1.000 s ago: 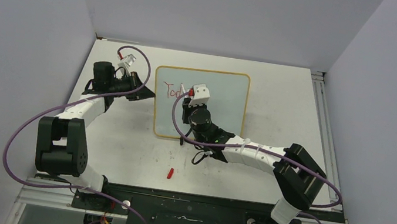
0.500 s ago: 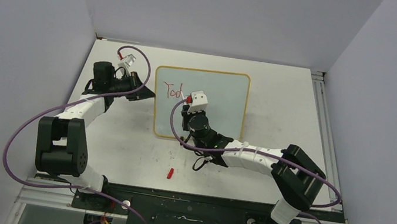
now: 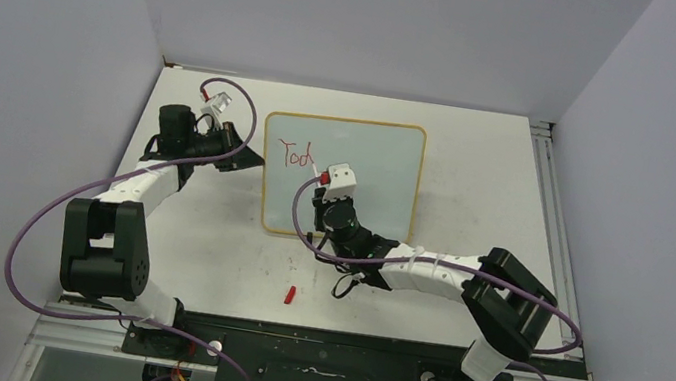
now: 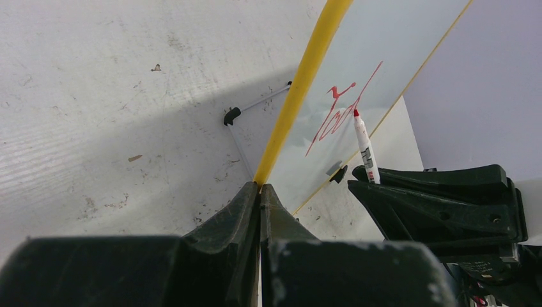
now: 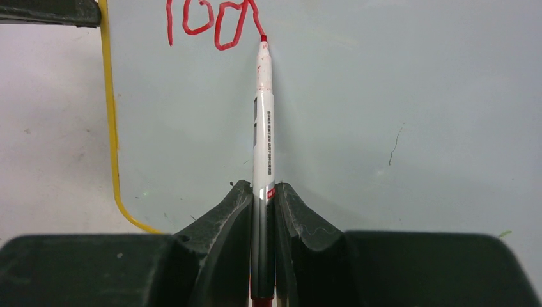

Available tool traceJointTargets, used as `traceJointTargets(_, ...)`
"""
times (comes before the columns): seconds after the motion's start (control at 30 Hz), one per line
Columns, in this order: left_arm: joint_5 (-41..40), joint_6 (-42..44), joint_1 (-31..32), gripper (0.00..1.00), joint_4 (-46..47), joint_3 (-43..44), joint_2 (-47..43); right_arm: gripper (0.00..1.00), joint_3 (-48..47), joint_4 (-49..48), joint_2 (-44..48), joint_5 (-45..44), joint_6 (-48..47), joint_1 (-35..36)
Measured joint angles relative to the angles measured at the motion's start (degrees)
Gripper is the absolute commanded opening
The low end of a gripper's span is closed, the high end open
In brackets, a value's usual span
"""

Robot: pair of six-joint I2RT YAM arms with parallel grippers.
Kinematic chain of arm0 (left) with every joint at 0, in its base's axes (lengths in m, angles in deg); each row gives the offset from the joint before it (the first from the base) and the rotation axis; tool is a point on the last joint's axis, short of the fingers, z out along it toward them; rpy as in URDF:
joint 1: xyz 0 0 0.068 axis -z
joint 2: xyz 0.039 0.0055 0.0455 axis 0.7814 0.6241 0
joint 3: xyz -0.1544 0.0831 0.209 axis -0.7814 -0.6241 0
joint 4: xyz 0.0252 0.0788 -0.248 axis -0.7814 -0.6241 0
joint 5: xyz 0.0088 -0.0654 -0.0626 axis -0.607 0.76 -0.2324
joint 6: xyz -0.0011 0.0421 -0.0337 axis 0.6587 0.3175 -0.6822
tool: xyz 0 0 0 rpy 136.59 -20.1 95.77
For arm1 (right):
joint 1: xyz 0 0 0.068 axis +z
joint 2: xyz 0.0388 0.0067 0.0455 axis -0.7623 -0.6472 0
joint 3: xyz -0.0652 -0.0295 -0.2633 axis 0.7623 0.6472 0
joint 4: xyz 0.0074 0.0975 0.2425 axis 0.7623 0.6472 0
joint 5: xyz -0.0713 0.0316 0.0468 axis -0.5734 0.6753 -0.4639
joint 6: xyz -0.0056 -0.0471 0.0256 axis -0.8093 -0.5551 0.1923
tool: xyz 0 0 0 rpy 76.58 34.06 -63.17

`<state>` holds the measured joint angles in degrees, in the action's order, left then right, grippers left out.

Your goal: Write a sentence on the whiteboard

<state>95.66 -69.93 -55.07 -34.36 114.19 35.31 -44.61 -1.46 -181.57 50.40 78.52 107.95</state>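
Note:
The whiteboard (image 3: 379, 156), white with a thin yellow frame, lies mid-table. Red letters of the sentence (image 3: 296, 154), roughly "Tod", sit in its upper left corner. My right gripper (image 3: 323, 184) is shut on a white marker (image 5: 263, 115) with a red tip. That tip rests at the end of the last red stroke (image 5: 252, 16). My left gripper (image 4: 260, 188) is shut on the board's yellow left edge (image 4: 300, 83). In the left wrist view the marker (image 4: 363, 144) stands against the board beside the red writing (image 4: 332, 118).
A small red cap (image 3: 290, 294) lies on the table near the front, left of the right arm. A black clip foot (image 4: 231, 116) on a thin wire sticks out under the board's left edge. A metal rail (image 3: 548, 181) runs along the table's right side.
My right gripper has moved the marker slightly toward the near edge, its tip still on the board at the end of the last red stroke. The left arm and the board have stayed still.

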Motion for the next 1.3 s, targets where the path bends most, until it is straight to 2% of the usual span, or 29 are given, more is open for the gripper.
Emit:
traceJointTargets(0.43,0.2,0.0,0.1,0.0,0.0,0.0,-0.3,0.05,1.1,1.9,2.9,-0.6,0.3,0.4)
traceJointTargets(0.73,0.2,0.0,0.2,0.0,0.0,0.0,-0.6,0.05,1.1,3.6,9.5,1.2,-1.0,2.1)
traceJointTargets(1.03,-0.3,0.0,0.3,0.0,0.0,-0.2,-1.0,0.05,0.4,8.7,13.0,5.9,-1.2,1.5)
traceJointTargets(1.3,-2.3,0.5,0.9,0.0,-0.7,-0.2,-1.4,0.05,0.1,12.1,13.1,12.8,-1.4,-3.5)
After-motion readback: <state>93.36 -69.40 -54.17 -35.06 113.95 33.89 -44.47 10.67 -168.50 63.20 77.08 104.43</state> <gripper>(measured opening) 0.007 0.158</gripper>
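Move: The foot of the red "d" on the whiteboard is right at the held marker's tip, about 6 cm ahead of the right hand, 2 cm to its left and 5 cm above. The "o" is some 4 cm to the left of that foot, at about the same height on the board, and the gripped left edge of the board about 10 cm to its left, slightly lower. From the left hand, the foot lies roughly 11 cm to the right, 2 cm ahead and 2 cm up. The "d" gets a short tail as the right hand, still pinching the marker, slides the tip barely 1 cm to the right along the board. The tip then comes free: the hand rises about 7 cm while drawing back, turning some 10 degrees counter-clockwise, then eases forward, right and slightly down beside the word. The left fingers keep hold of the board's edge. ##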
